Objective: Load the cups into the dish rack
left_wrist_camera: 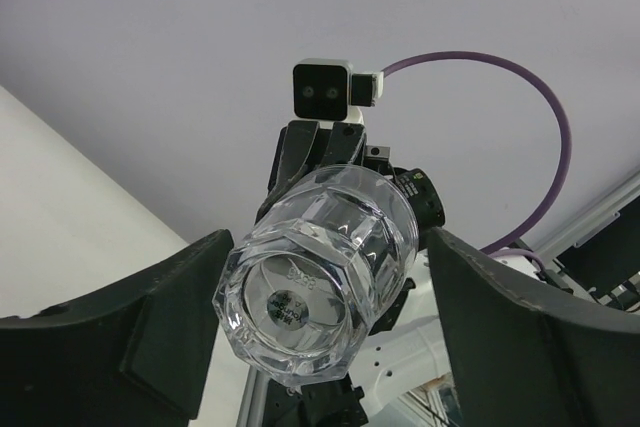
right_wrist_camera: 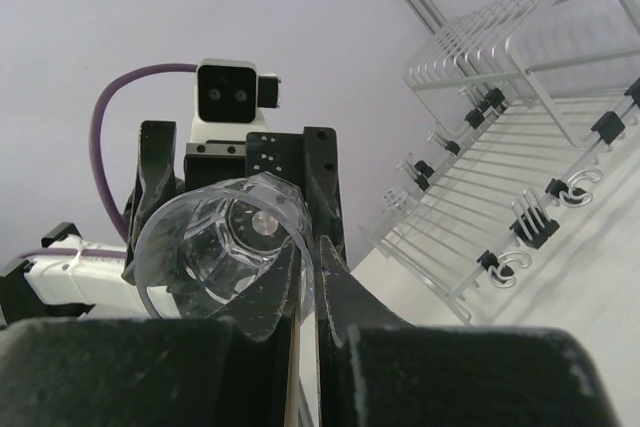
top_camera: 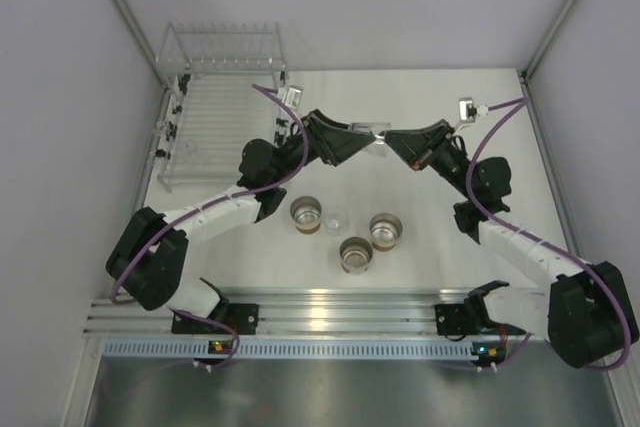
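Note:
A clear cup (top_camera: 368, 133) hangs in mid-air between both arms, above the middle of the table. My right gripper (right_wrist_camera: 318, 247) is shut on its rim, one finger inside the cup (right_wrist_camera: 215, 237) and one outside. My left gripper (left_wrist_camera: 330, 247) stands open around the cup's base (left_wrist_camera: 315, 282), its fingers (left_wrist_camera: 150, 327) close on either side with narrow gaps. Three silver metal cups (top_camera: 306, 215) (top_camera: 386, 230) (top_camera: 355, 254) and another clear cup (top_camera: 336, 218) stand upright on the table. The dish rack (top_camera: 215, 117) lies at the far left.
The rack's raised end frame (top_camera: 222, 47) stands at its far end. White walls and metal posts close in the table on both sides. The arms' bases sit on a rail (top_camera: 330, 312) at the near edge.

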Tool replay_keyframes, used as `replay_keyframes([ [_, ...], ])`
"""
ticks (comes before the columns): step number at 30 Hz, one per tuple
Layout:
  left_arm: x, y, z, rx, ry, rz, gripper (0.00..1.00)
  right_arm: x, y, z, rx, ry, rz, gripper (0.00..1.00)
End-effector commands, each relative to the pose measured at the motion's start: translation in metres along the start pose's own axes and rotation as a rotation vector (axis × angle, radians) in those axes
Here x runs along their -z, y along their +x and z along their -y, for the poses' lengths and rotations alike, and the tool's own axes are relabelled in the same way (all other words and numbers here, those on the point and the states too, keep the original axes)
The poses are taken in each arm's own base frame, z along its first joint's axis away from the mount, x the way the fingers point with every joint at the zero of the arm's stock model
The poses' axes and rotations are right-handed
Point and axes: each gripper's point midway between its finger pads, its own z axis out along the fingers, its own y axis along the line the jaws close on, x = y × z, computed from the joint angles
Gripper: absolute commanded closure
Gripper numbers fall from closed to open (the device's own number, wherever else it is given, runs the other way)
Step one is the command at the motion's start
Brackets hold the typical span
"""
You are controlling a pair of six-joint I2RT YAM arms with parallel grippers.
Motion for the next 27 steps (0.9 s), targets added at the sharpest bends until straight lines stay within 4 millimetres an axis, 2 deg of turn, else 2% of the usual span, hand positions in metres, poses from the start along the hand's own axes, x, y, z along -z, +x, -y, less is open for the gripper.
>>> replay_keyframes([
  [1,-0.006,-0.011,0.028,-0.050,0.100,0.022,0.20,-0.004,-0.009,-0.018,0.045,-0.075,0.037,1.00],
  [2,-0.007,-0.011,0.028,-0.051,0.102,0.020,0.24,-0.004,-0.008,-0.017,0.043,-0.071,0.034,1.00],
  [3,-0.008,-0.012,0.030,-0.053,0.107,0.021,0.36,-0.004,-0.008,-0.017,0.042,-0.070,0.035,1.00],
  [5,-0.009,-0.010,0.029,-0.052,0.111,0.011,0.48,-0.004,-0.006,-0.016,0.040,-0.070,0.031,1.00],
  [6,-0.009,-0.010,0.031,-0.056,0.125,0.011,0.68,-0.003,-0.006,-0.015,0.043,-0.068,0.030,1.00],
  [8,-0.010,-0.008,0.029,-0.037,0.133,0.008,0.87,-0.004,-0.004,-0.014,0.041,-0.065,0.027,1.00],
  [10,-0.010,-0.008,0.030,-0.032,0.141,0.009,1.00,-0.003,-0.003,-0.012,0.038,-0.061,0.024,0.99],
  [12,-0.010,-0.007,0.028,-0.029,0.136,0.007,1.00,-0.003,-0.002,-0.010,0.036,-0.056,0.021,0.98],
  [15,-0.009,-0.010,0.031,-0.050,0.141,0.019,1.00,-0.002,0.000,-0.009,0.040,-0.051,0.018,0.90],
  [16,-0.008,-0.010,0.031,-0.073,0.142,0.021,1.00,-0.001,-0.001,-0.009,0.046,-0.048,0.022,0.82],
  [19,-0.010,-0.019,0.037,-0.132,0.137,0.044,1.00,0.001,0.001,-0.007,0.048,-0.039,0.021,0.66],
  [22,-0.014,-0.029,0.034,-0.222,0.062,0.030,1.00,0.003,0.003,-0.005,0.054,-0.030,0.018,0.60],
  [23,-0.014,-0.027,0.025,-0.224,0.004,0.009,1.00,0.004,0.003,-0.005,0.057,-0.030,0.020,0.58],
  [24,-0.014,-0.035,0.034,-0.261,0.001,0.024,1.00,0.005,0.002,-0.008,0.061,-0.036,0.021,0.57],
  [26,-0.010,-0.043,0.023,-0.321,-0.072,0.039,1.00,0.007,0.003,-0.007,0.065,-0.035,0.023,0.54],
  [27,-0.006,-0.051,0.030,-0.357,-0.075,0.056,1.00,0.007,0.003,-0.007,0.067,-0.032,0.027,0.54],
])
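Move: The clear cup lies mouth towards the right hand, which already pinches its rim; the cup's middle is about 3 cm left of that hand, 1 cm ahead and 2 cm above. From the left hand, whose open fingers straddle it, it is some 2 cm right and 1 cm ahead. Some 27 cm below the left hand, another clear cup stands about 7 cm back and 6 cm left; one steel cup is 7 cm back and 13 cm left, another 10 cm back and 7 cm right. The left fingers close onto the sides of the clear cup, the hand nearly still, and keep their hold. The right hand stays in place, then opens its fingers to nearly half, lets go of the rim and sinks about 1.5 cm. As it does, the left hand eases forward and up by about 1 cm each, its wrist tilting some 10 degrees with the cup. ##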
